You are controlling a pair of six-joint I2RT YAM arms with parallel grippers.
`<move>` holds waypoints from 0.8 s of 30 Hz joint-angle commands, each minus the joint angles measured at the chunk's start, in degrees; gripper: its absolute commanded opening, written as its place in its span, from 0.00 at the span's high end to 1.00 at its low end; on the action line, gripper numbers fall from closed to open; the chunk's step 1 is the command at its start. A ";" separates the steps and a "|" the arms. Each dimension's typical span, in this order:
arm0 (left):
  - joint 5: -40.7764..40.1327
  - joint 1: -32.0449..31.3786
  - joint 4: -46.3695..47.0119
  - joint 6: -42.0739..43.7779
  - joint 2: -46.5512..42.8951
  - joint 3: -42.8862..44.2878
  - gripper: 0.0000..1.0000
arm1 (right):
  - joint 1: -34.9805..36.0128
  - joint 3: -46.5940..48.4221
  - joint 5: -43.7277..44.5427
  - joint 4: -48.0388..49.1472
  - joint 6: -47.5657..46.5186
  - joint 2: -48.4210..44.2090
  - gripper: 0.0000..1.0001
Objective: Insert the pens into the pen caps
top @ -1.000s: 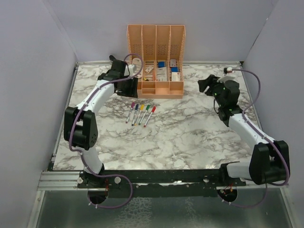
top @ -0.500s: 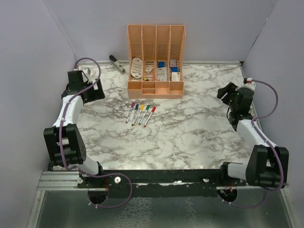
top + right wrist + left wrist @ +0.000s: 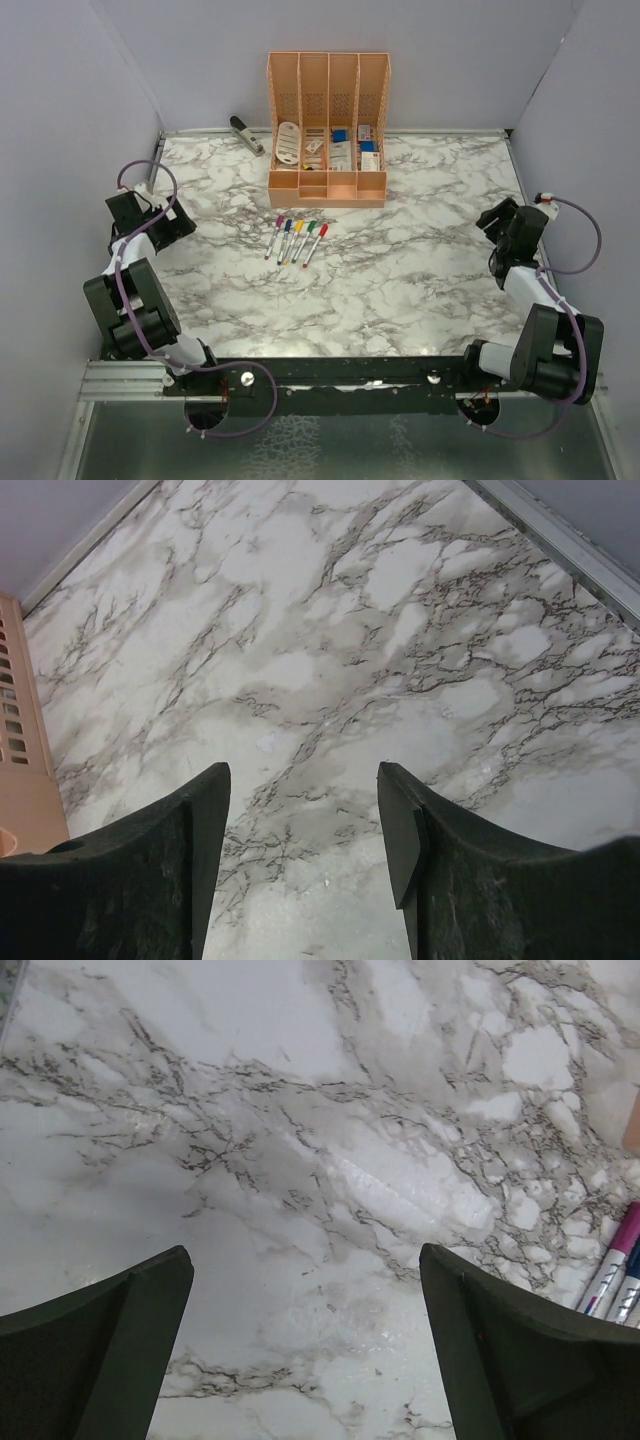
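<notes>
Several pens (image 3: 295,241) lie side by side in a slanted row in the middle of the marble table, in front of the organiser. Each carries a coloured pen cap (image 3: 279,220) at its far end: purple, blue, yellow, green, red. No loose cap shows. The left wrist view catches the purple-capped pen (image 3: 617,1258) at its right edge. My left gripper (image 3: 180,224) (image 3: 305,1260) is open near the table's left edge, well left of the pens, holding nothing. My right gripper (image 3: 493,217) (image 3: 300,780) is partly open over bare marble at the right side, also with nothing in it.
A peach desk organiser (image 3: 328,190) with small items stands at the back centre; its edge shows in the right wrist view (image 3: 25,730). A grey stapler (image 3: 246,134) lies at the back left. Grey walls close in the table on three sides.
Both arms have pulled back from the far half of the table toward its side edges. The left gripper left the organiser's left side and its jaws opened wide.
</notes>
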 commanded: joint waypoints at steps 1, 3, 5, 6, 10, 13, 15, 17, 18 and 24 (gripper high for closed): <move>5.83 -0.44 7.59 0.49 -3.67 0.26 0.01 | -0.03 -0.21 1.39 2.35 -1.94 -1.22 0.39; 5.41 -0.43 7.60 0.66 -3.52 0.68 0.01 | -0.03 -0.53 0.60 2.74 -2.82 -0.89 0.39; 5.33 -0.44 7.70 0.63 -3.34 0.68 0.01 | -0.03 -0.71 0.25 3.05 -3.01 -0.38 0.39; 5.49 -0.50 7.77 0.70 -3.25 0.49 0.01 | -0.03 -0.73 0.03 3.11 -3.01 -0.13 0.39; 6.43 -0.71 8.52 0.54 -3.65 -0.31 0.01 | -0.03 -0.78 -0.47 2.80 -2.85 0.35 0.39; 6.49 -1.22 8.78 0.81 -4.16 -0.62 0.01 | 0.05 -0.74 -0.87 2.93 -2.75 0.24 0.39; 6.69 -1.69 8.65 1.46 -4.26 -0.79 0.01 | 0.04 -0.78 -1.06 3.09 -2.77 0.19 0.39; 6.84 -2.22 8.69 1.98 -4.54 -1.12 0.01 | 0.00 -0.62 -1.19 3.08 -2.72 0.30 0.39; 6.78 -2.52 8.69 2.20 -4.78 -1.23 0.01 | 0.04 -0.52 -1.20 2.99 -2.75 0.39 0.39; 6.54 -3.76 8.62 3.57 -5.51 -1.37 0.01 | 0.05 -0.29 -1.70 3.06 -2.72 0.73 0.39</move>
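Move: All five pens lie capped in a row. The nearest, the purple pen, is about 28 cm to the left hand's right, roughly level with it and some 8 cm below. From the left hand, the red pen at the row's far end is about 40 cm to the right and 1 cm back, and the organizer box about 44 cm to the right and 18 cm ahead. The purple pen is some 65 cm to the right hand's left and about level with it. Upward, about 4 cm off the bare marble, the empty left hand eases with some 2.5 cm of forward travel, quick at first and then slowing; late on it drifts a couple of centimetres right, to the side where the pens lie. Meanwhile its fingers tip up about 10 degrees and the wrist turns slightly clockwise, the gripper staying wide open and touching nothing. ##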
